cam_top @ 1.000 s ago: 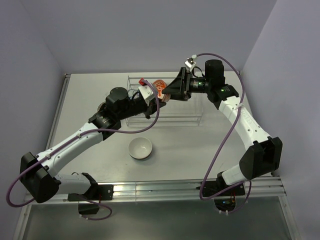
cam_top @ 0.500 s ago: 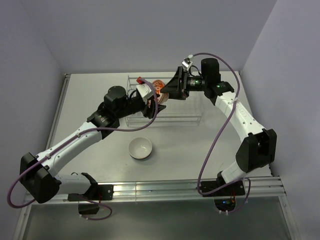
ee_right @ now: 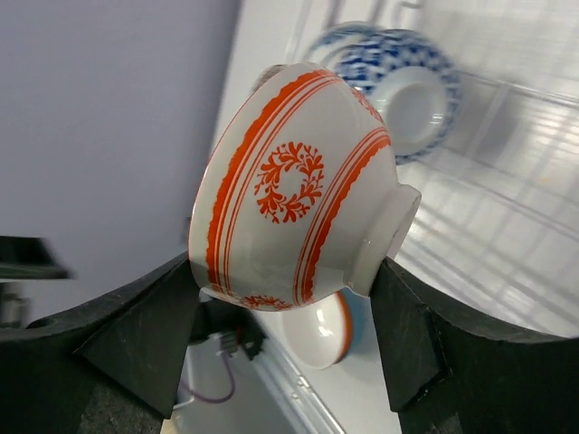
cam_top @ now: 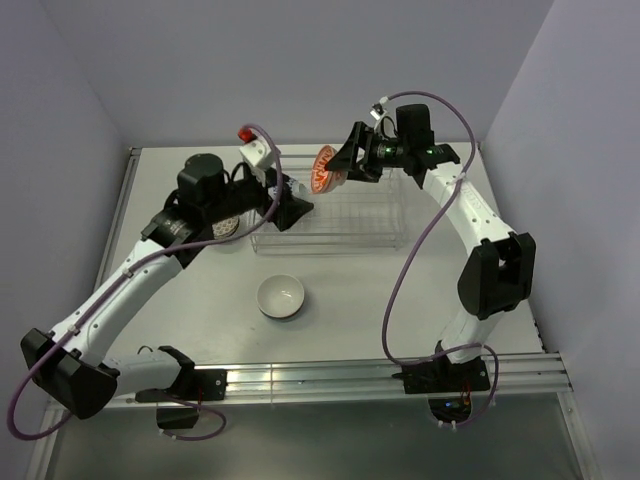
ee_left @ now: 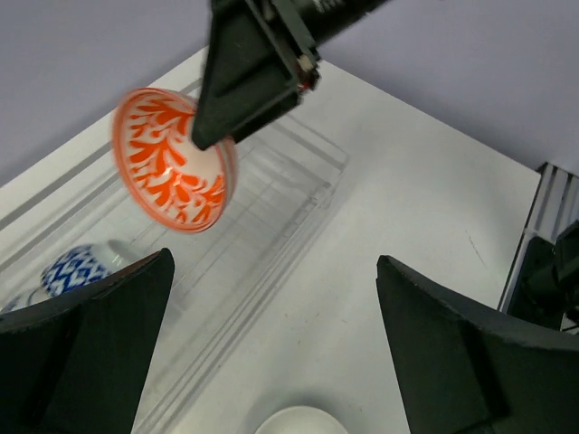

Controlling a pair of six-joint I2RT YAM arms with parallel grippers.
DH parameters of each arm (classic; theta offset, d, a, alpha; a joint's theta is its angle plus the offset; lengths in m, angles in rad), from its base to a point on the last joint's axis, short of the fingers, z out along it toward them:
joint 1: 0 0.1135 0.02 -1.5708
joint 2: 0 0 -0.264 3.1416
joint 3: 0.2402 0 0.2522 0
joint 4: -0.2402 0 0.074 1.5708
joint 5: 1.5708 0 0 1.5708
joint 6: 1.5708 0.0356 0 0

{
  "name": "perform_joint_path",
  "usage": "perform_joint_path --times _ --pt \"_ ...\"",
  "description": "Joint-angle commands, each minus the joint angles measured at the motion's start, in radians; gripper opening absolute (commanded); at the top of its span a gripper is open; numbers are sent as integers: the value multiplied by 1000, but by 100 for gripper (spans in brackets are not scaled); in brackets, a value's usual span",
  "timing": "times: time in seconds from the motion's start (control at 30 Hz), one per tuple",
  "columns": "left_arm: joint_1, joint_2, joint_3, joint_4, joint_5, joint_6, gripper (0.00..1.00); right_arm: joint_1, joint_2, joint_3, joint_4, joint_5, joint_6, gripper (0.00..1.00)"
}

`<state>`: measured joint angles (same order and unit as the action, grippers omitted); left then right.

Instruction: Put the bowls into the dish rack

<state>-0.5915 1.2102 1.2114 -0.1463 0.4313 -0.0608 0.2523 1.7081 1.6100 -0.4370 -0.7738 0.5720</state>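
My right gripper (cam_top: 338, 166) is shut on the orange-red patterned bowl (cam_top: 324, 168), holding it on its side in the air over the back left of the dish rack (cam_top: 350, 228). In the right wrist view the fingers clamp that bowl (ee_right: 289, 199) by rim and foot. My left gripper (cam_top: 288, 206) is open and empty at the rack's left end, a little away from the bowl (ee_left: 172, 163). A blue-and-white bowl (ee_left: 71, 269) lies inside the rack (ee_left: 271, 194). The plain white bowl (cam_top: 281, 296) stands upright on the table in front of the rack.
A patterned bowl (cam_top: 222, 226) shows partly under my left arm, left of the rack. The side walls stand close at the table's left and right edges. A metal rail (cam_top: 340, 375) runs along the near edge by the arm bases.
My left gripper has opened, let go of the orange-red bowl and pulled back to the left. The right gripper has carried the bowl down and toward the back.
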Motion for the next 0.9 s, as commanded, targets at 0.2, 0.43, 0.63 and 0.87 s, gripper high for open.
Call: perform_joint_path --times 0.2,0.43,0.63,0.87 --pt "232 28 214 -295 3 -195 99 47 90 139 -80 272 -175 0" --pt "499 -6 155 -291 90 -263 99 113 174 191 -101 412 -222 0" --pt "622 -32 108 -299 156 -258 99 157 246 246 -121 472 -244 0" --pt "660 -57 74 -288 179 -240 100 185 285 266 -124 527 -261 0"
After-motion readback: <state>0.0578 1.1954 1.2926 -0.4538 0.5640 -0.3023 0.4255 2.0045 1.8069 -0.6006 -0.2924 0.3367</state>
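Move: The right hand, still holding the orange bowl, has its free spot in the dish rack about 5 cm ahead, 3 cm left and 16 cm below; the blue zigzag bowl stands some 5 cm ahead, 11 cm left, the blue flowered bowl about 5 cm ahead, 17 cm left. From the empty left hand, the brown bowl is roughly 20 cm ahead, 23 cm left, the white bowl about 2 cm back, 6 cm left, both some 31 cm below. The right hand keeps its pinch on the orange bowl and lowers it about 12 cm, easing 5 cm forward and first slightly right, then left, into the rack beside the zigzag bowl while its fingers tip further downward. Wide open, the left hand clears off some 20 cm left and a little forward, rising briefly before sinking, and turns counter-clockwise towards the brown bowl's side. ##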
